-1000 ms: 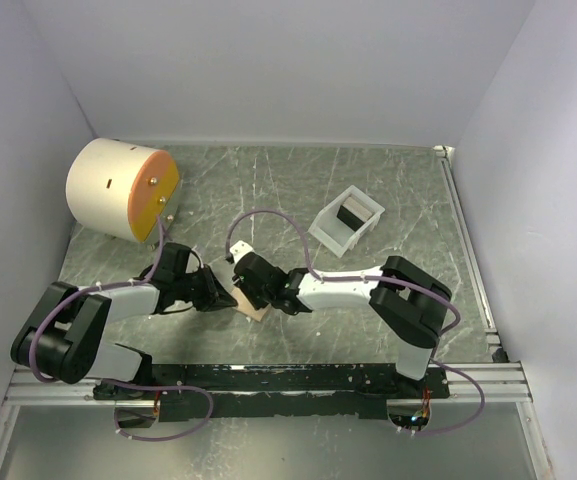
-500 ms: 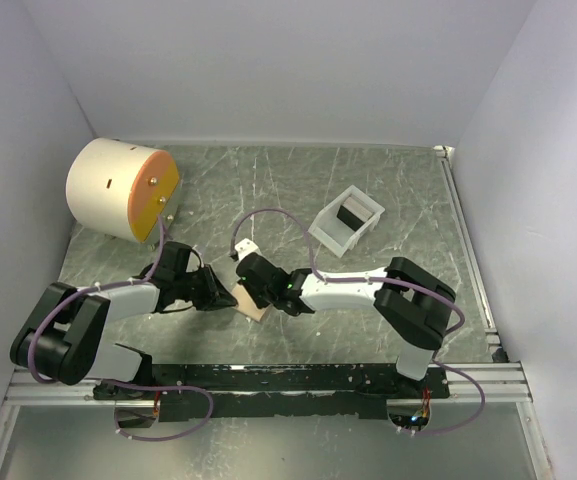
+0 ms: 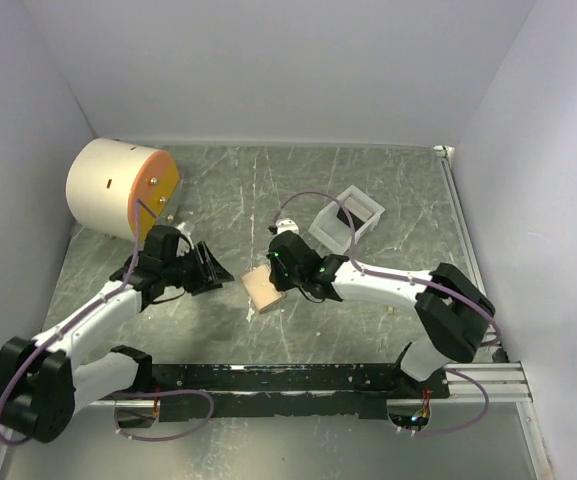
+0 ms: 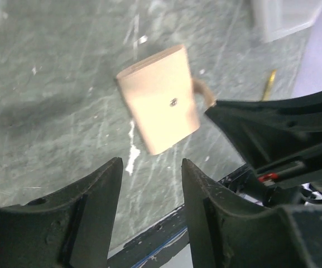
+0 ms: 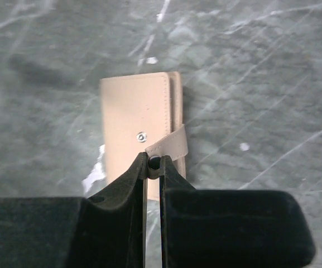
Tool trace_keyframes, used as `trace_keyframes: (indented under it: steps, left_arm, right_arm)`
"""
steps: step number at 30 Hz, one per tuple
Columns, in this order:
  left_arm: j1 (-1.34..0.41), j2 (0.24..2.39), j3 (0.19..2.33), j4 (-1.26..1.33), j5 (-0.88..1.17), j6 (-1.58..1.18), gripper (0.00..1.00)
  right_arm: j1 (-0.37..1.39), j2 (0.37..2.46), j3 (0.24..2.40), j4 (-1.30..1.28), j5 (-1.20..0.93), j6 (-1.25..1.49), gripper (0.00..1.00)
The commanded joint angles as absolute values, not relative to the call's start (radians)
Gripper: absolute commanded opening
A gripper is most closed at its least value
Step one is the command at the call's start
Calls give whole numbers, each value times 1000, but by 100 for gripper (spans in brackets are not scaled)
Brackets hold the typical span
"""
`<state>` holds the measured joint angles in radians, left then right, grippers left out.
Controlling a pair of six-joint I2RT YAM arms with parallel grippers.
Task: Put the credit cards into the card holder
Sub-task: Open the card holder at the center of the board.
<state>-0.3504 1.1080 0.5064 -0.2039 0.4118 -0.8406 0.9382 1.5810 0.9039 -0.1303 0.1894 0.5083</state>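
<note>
The tan card holder is folded shut at the table's middle front, its snap stud bare and its strap undone. My right gripper is shut on the end of that strap, and I cannot tell whether the holder is off the table. My left gripper is open with nothing between its fingers, a little to the left of the card holder. One dark credit card stands inside the white tray behind the right arm.
A big cream cylinder with an orange face lies at the back left. The white tray shows at the top right of the left wrist view. The black base rail runs along the near edge.
My left gripper has opened, let go of the card holder and risen. My right gripper has closed on the strap and shifted right, and the holder moved slightly with it.
</note>
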Motion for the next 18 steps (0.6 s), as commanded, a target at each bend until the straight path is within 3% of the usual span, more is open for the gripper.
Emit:
trace_keyframes:
  steps: [1,8,18]
  left_arm:
    - [-347,1010,590,-366,346,-791,60]
    - [-348,971,626,-453,266,-719,61]
    - [-348,1028,574,-415,318,-737,57]
  right_arm:
    - [942,1479,879,-32,35,610,0]
    - [943,1419,842,83,-62,693,0]
    - [918,1464,820,20,17,690,0]
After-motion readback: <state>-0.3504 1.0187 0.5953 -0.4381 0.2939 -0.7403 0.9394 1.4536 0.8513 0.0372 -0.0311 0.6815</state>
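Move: The right hand, shut on the loose end of the strap, has the closed card holder just ahead and left of it: its middle lies about 4 cm left, 2 cm forward and 5 cm below. The white tray sits some 16 cm to the right and 19 cm forward of this hand, about 4 cm lower. From the free left hand, the card holder is roughly 8 cm to the right, 1 cm forward and 7 cm down. Up and to the left, edging back a little, the right hand draws the strap some 7 cm high before easing down about 1 cm, tilting about 20 degrees with its left side rising and keeping its pinch. The empty, open left hand climbs another 4 to 5 cm, then sinks most of that again and drifts about 2.5 cm left, clear of the holder. ##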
